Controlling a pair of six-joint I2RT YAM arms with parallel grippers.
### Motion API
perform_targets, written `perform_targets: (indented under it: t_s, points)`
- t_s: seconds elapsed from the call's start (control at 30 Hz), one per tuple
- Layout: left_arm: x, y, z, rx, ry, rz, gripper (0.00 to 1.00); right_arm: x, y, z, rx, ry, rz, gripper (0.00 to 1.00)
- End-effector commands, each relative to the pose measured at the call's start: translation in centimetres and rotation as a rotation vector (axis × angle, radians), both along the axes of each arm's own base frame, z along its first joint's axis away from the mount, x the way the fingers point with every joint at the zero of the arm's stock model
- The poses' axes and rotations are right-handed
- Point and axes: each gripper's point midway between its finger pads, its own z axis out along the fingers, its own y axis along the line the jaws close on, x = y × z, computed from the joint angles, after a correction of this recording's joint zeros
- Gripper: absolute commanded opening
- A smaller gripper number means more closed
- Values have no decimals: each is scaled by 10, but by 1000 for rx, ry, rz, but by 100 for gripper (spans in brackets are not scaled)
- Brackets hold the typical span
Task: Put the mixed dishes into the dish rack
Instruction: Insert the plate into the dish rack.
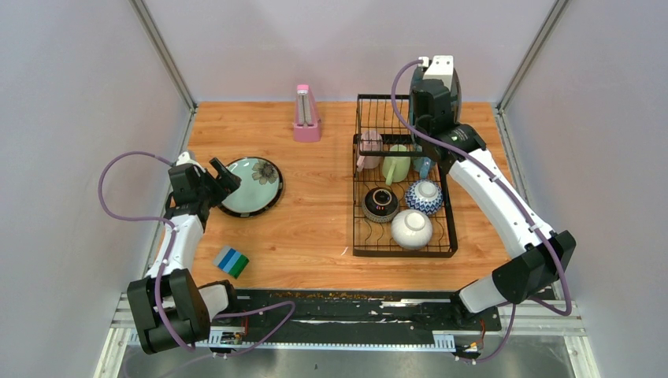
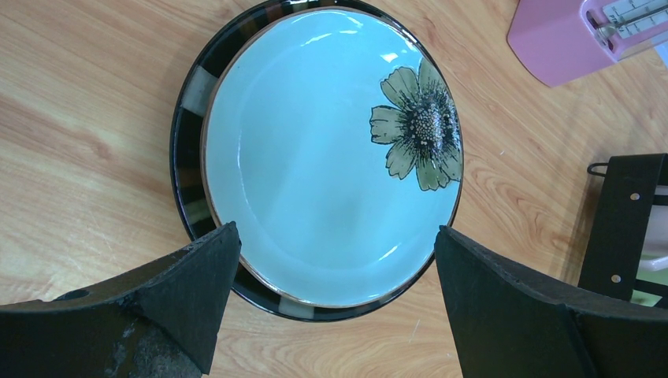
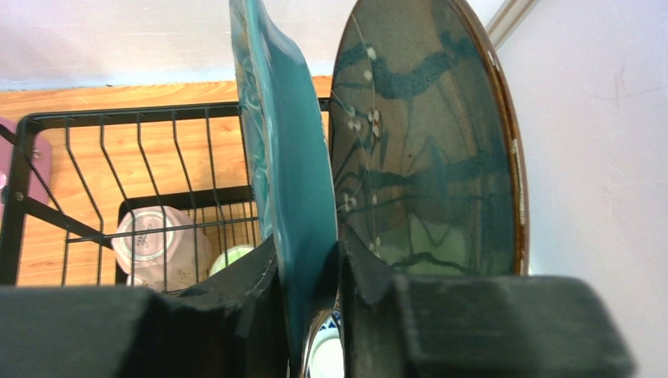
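Note:
A pale blue plate (image 1: 250, 185) with a painted flower lies flat on a larger dark-rimmed plate on the wooden table, left of centre. My left gripper (image 2: 335, 232) hovers open over that plate's near edge (image 2: 315, 157), one finger on each side and nothing between them. The black wire dish rack (image 1: 362, 197) stands at the right. It holds a dark brown bowl (image 1: 380, 203), a blue-patterned bowl (image 1: 424, 197), a white bowl (image 1: 411, 229), a pink mug (image 1: 369, 150) and a pale green mug (image 1: 397, 165). My right gripper (image 3: 309, 252) is shut on an upright teal plate (image 3: 291, 157) over the rack's far end. A brown-rimmed dark plate (image 3: 425, 142) stands upright just right of it.
A pink metronome (image 1: 306, 114) stands at the back, between the flowered plate and the rack. A blue-green striped block (image 1: 231, 261) lies near the front left. Pale walls close in the table on three sides; the right wall (image 3: 599, 157) is close to the rack.

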Motion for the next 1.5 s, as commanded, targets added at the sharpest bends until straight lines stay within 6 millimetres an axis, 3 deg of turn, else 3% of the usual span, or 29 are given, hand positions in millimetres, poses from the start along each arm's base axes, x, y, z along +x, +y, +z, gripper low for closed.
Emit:
perform_targets:
  t_s: [0.0,0.6,0.73,0.93,1.23,1.47]
  points:
    - [8,2,14,19,-43,-10,100,2,-2,41,78,-136,-4,31]
    - [9,3,13,26,-38,-11,100,2,-1,43,92,-131,30,39]
    - [8,5,16,38,-41,-6,100,0,2,44,99,-128,54,58]
    - [7,4,14,35,-36,-7,100,-6,8,49,116,-128,105,73]
    - [5,7,13,46,-30,7,100,-16,22,63,161,-148,212,82]
    - [-3,22,14,95,-7,87,100,-25,28,75,213,-175,256,85]
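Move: The right hand still pinches the teal plate near its upper rim. The plate stands on edge in the dish rack's upper basket, its middle about 3 cm ahead and 7 cm below. The dark plate stands some 6 cm to the right, 5 cm ahead and 7 cm down. About 25 cm below, the green mug is 5 cm left, level, and the pink mug 12 cm left, 4 cm ahead. From the idle left hand, the teal plate is roughly 45 cm right, 10 ahead, 15 above. The right hand lets go of the teal plate, its fingers spreading from a narrow pinch to nearly wide open on either side. After a tiny upward nudge and a short stay, the hand draws clear, some 4 cm up with 2 to 3 cm to the left and slightly back, turning about 10 degrees counter-clockwise with its left side rising a little. ##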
